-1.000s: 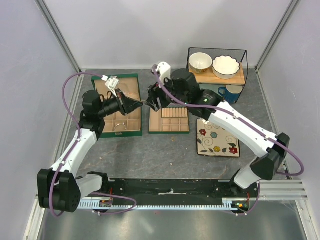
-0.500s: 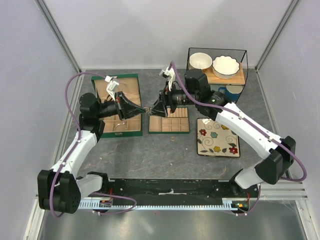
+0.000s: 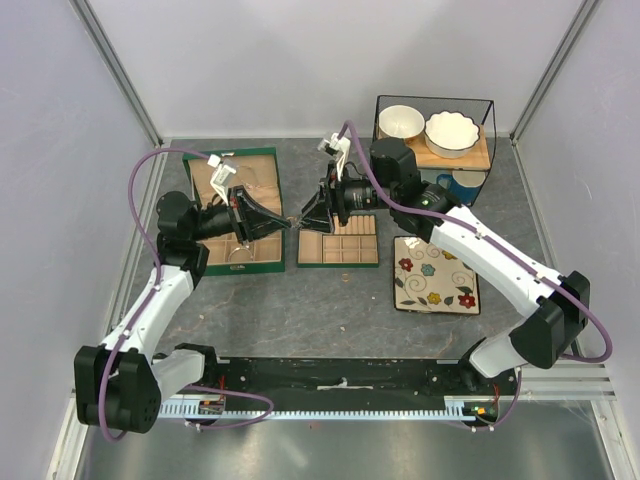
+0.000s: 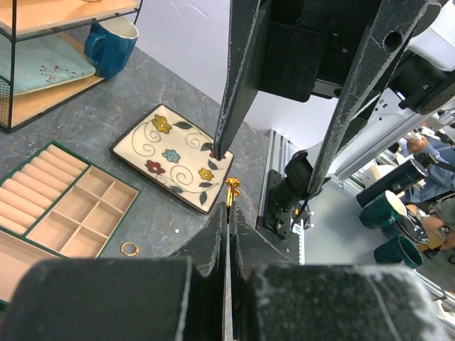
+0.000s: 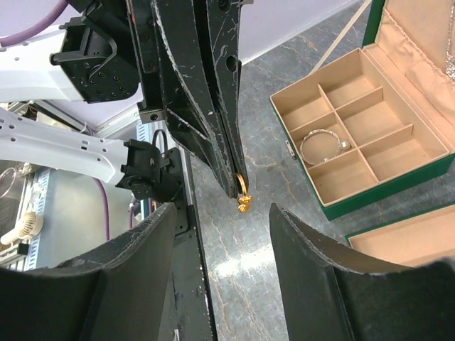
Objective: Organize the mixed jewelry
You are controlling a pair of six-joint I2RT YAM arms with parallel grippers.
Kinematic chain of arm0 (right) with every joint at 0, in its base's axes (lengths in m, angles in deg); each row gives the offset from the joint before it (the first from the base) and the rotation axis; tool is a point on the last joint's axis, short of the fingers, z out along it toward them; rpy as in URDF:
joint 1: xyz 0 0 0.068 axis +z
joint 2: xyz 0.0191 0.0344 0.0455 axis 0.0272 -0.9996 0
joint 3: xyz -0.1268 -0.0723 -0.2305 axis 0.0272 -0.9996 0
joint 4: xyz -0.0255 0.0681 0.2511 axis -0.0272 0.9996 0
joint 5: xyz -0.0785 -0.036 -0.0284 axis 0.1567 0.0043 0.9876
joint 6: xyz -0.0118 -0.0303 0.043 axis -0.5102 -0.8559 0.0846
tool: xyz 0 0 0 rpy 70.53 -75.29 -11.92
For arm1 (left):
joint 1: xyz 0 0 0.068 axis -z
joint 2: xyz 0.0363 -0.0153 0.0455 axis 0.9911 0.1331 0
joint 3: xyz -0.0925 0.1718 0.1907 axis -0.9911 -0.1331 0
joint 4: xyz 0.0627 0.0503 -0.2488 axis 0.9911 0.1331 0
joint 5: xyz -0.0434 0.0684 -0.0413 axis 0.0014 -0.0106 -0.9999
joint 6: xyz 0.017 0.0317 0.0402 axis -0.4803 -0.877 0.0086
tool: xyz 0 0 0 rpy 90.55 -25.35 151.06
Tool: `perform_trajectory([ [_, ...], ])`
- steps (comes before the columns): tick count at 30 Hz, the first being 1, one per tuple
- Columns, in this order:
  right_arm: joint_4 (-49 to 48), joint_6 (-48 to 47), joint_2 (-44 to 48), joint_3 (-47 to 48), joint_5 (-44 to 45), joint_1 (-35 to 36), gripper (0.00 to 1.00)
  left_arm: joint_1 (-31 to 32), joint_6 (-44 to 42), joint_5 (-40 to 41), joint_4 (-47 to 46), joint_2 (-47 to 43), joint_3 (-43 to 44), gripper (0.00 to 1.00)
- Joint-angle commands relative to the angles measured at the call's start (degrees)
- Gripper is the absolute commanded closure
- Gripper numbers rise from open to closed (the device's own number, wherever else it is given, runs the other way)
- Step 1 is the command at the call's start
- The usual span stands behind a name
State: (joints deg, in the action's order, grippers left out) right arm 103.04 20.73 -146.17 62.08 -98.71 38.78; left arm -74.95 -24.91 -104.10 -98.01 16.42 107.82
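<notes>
My left gripper point(image 4: 229, 207) is shut on a small gold ring point(image 4: 232, 189) that sticks out past its fingertips, held in the air between the green jewelry box point(image 3: 236, 266) and the tan tray point(image 3: 338, 263). My right gripper point(image 5: 222, 209) is open and points at the left one. The gold ring point(image 5: 243, 197) hangs just ahead of its gap, untouched by the right fingers point(image 4: 226, 85). In the top view the left gripper point(image 3: 287, 222) and right gripper point(image 3: 308, 218) are nearly tip to tip. A second gold ring point(image 4: 129, 249) lies on the table beside the tray. A silver bangle point(image 5: 320, 148) rests in a box compartment.
A floral plate point(image 3: 435, 275) lies to the right of the tray. Behind it stands a wire shelf point(image 3: 435, 152) with two bowls, with a blue mug point(image 3: 462, 185) below. The box lid point(image 5: 412, 50) stands open. Grey walls close in the table.
The right wrist has turned level, so its open fingers now face the left gripper's tip. The left gripper still holds the gold ring in nearly the same place.
</notes>
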Motion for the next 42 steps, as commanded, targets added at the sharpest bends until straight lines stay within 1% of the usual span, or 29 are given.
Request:
perform_trajectory([
  [1,-3.56,0.86,-0.88,0.45,-1.5,0.09,0.38,-0.28,1.84,-0.37,-2.77,-1.94,-0.23,0.99],
  [12,-4.09,1.12,-2.29,0.62,-1.68,0.62,0.41,-0.28,3.34,-0.37,-4.09,-2.12,-0.5,0.98],
  [15,-4.09,1.12,-2.46,0.8,-1.77,0.88,0.45,-0.28,3.34,-0.28,-4.09,-2.12,-0.59,0.98],
  [16,-4.09,1.12,-2.46,0.89,-1.77,0.88,0.48,-0.19,3.34,-0.19,-4.09,-2.03,-0.5,0.98],
  [19,-4.18,1.21,-2.9,1.24,-1.86,1.32,0.52,-0.28,3.43,-0.19,-4.18,-2.12,-0.58,0.98],
  [23,-4.09,1.12,-3.08,1.33,-1.77,1.67,0.56,-0.28,3.25,-0.02,-4.18,-2.29,-0.85,0.99],
  [25,-4.18,1.03,-3.08,1.42,-1.77,1.68,0.6,-0.19,3.25,-0.11,-4.18,-2.47,-0.94,0.98],
  [30,-4.09,0.86,-2.99,1.5,-1.68,1.67,0.65,-0.19,3.08,-0.02,-4.0,-2.56,-1.11,0.99],
  [36,-4.0,0.77,-2.73,1.42,-1.5,1.76,0.74,-0.19,2.81,0.33,-3.65,-2.73,-1.38,0.98],
  [40,-3.92,0.68,-2.55,1.42,-1.33,1.76,0.78,-0.19,2.64,0.25,-3.56,-2.65,-1.38,0.98],
  [42,-3.92,0.68,-2.64,1.5,-1.33,1.67,0.81,-0.19,2.64,0.33,-3.48,-2.73,-1.38,0.98],
])
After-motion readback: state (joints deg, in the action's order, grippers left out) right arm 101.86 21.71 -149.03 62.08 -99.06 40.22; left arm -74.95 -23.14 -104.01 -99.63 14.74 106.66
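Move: The gold ring stands out from the left hand's shut fingertips, about 1 cm to the right of that hand's point. From the right hand, whose open fingers point left, it lies level fore and aft, some 2 cm left and 2 cm below. Roughly 30 cm under the right hand lie the compartment tray, 5 cm ahead and 6 cm right; a loose ring, 4 cm back and 7 cm right; and the green box, 5 cm ahead and 17 cm left. The gold ring's decorated head is what the right hand goes for: it eases about 1.5 cm down and as much left, its wrist hardly turning, then stays put while its fingers draw together from well open to a narrow gap on either side of the head. The left hand keeps its pinch on the band and stays almost still; whether the right pads touch yet can't be made out. ##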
